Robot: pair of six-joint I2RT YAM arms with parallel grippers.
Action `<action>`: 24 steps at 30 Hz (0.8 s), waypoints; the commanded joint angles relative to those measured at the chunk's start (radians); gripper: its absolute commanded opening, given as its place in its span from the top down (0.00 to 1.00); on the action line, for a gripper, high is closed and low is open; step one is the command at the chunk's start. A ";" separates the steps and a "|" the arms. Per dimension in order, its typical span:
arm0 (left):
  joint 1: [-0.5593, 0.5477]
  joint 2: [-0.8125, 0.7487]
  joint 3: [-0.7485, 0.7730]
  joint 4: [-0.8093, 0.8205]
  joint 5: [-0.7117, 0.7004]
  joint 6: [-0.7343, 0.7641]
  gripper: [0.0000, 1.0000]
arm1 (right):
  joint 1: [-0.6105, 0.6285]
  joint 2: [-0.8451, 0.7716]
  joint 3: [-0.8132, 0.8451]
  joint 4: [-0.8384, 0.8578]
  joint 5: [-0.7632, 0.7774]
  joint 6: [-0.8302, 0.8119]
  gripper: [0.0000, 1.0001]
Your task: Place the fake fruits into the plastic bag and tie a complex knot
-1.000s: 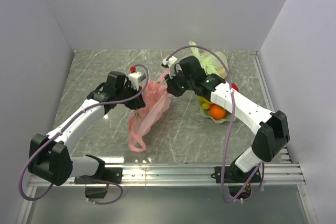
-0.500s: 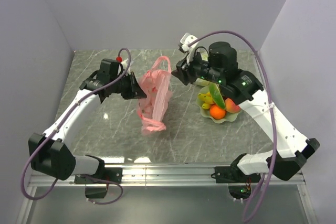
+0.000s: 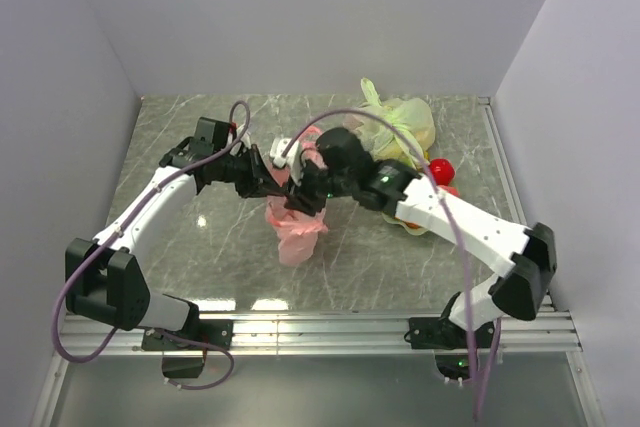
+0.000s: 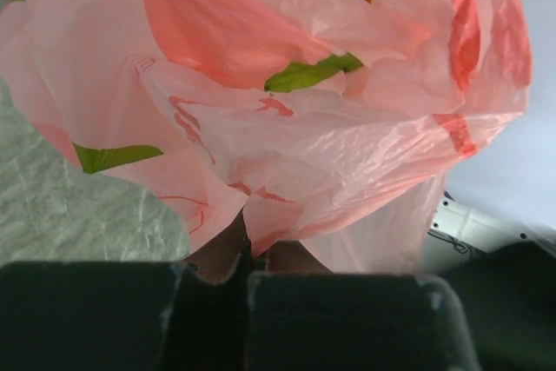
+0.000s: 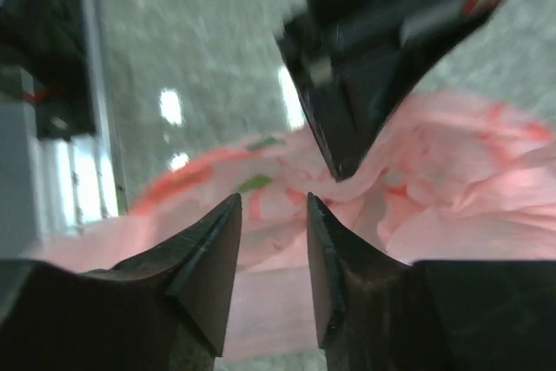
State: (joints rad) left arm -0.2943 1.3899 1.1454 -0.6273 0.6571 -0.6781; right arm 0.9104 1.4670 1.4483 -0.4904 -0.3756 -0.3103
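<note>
The pink plastic bag hangs crumpled at the table's centre and fills the left wrist view. My left gripper is shut on a fold of its upper edge, the film pinched between the jaws. My right gripper meets it from the right, its fingers apart with the bag's film just beyond their tips. The left gripper's dark tips show close ahead in the right wrist view. Of the fake fruits, a small red one shows beside the right arm; the rest are mostly hidden under that arm.
A pale green knotted bag lies at the back right. The green plate's edge peeks out below the right forearm. Grey walls close the table on three sides, and a metal rail runs along the near edge.
The right arm swung left from above the fruit plate to the bag and now covers the plate. The left gripper carried the bag slightly higher; the bag is more bunched.
</note>
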 commanded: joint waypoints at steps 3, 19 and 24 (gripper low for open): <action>0.053 -0.009 -0.007 0.023 0.127 0.009 1.00 | -0.007 0.073 -0.187 0.157 0.193 -0.064 0.44; 0.287 0.070 0.039 -0.172 -0.075 0.374 1.00 | -0.024 0.052 -0.525 -0.092 0.346 -0.283 0.22; 0.284 0.063 0.039 -0.149 -0.121 0.486 1.00 | -0.056 0.001 -0.517 -0.168 0.334 -0.314 0.22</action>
State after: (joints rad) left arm -0.0132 1.4689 1.1397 -0.7940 0.5766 -0.3088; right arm 0.8715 1.5414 0.9241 -0.5716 -0.0608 -0.5816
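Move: My left hand already pinches the pink bag's edge; the bag's loose part hangs about 12 cm below that hand, some 5 cm nearer my base and 4 cm to its right. From my half-open, empty right hand it lies some 18 cm below, level forward and about 2 cm right. The fruit bowl is roughly 28 cm to the right hand's right and 10 cm farther out; the tied green bag is some 19 cm right and 27 cm farther out. I drop my right hand some 24 cm, drawing it about 15 cm to the right as it sinks, tipping its left-pointing fingers down by about 40 degrees and spreading them wide at the bag's loose near-right edge. My left hand keeps its pinch, starts away a little later and pulls the bag's edge left about 10 cm and lower, opening distance between the hands. ##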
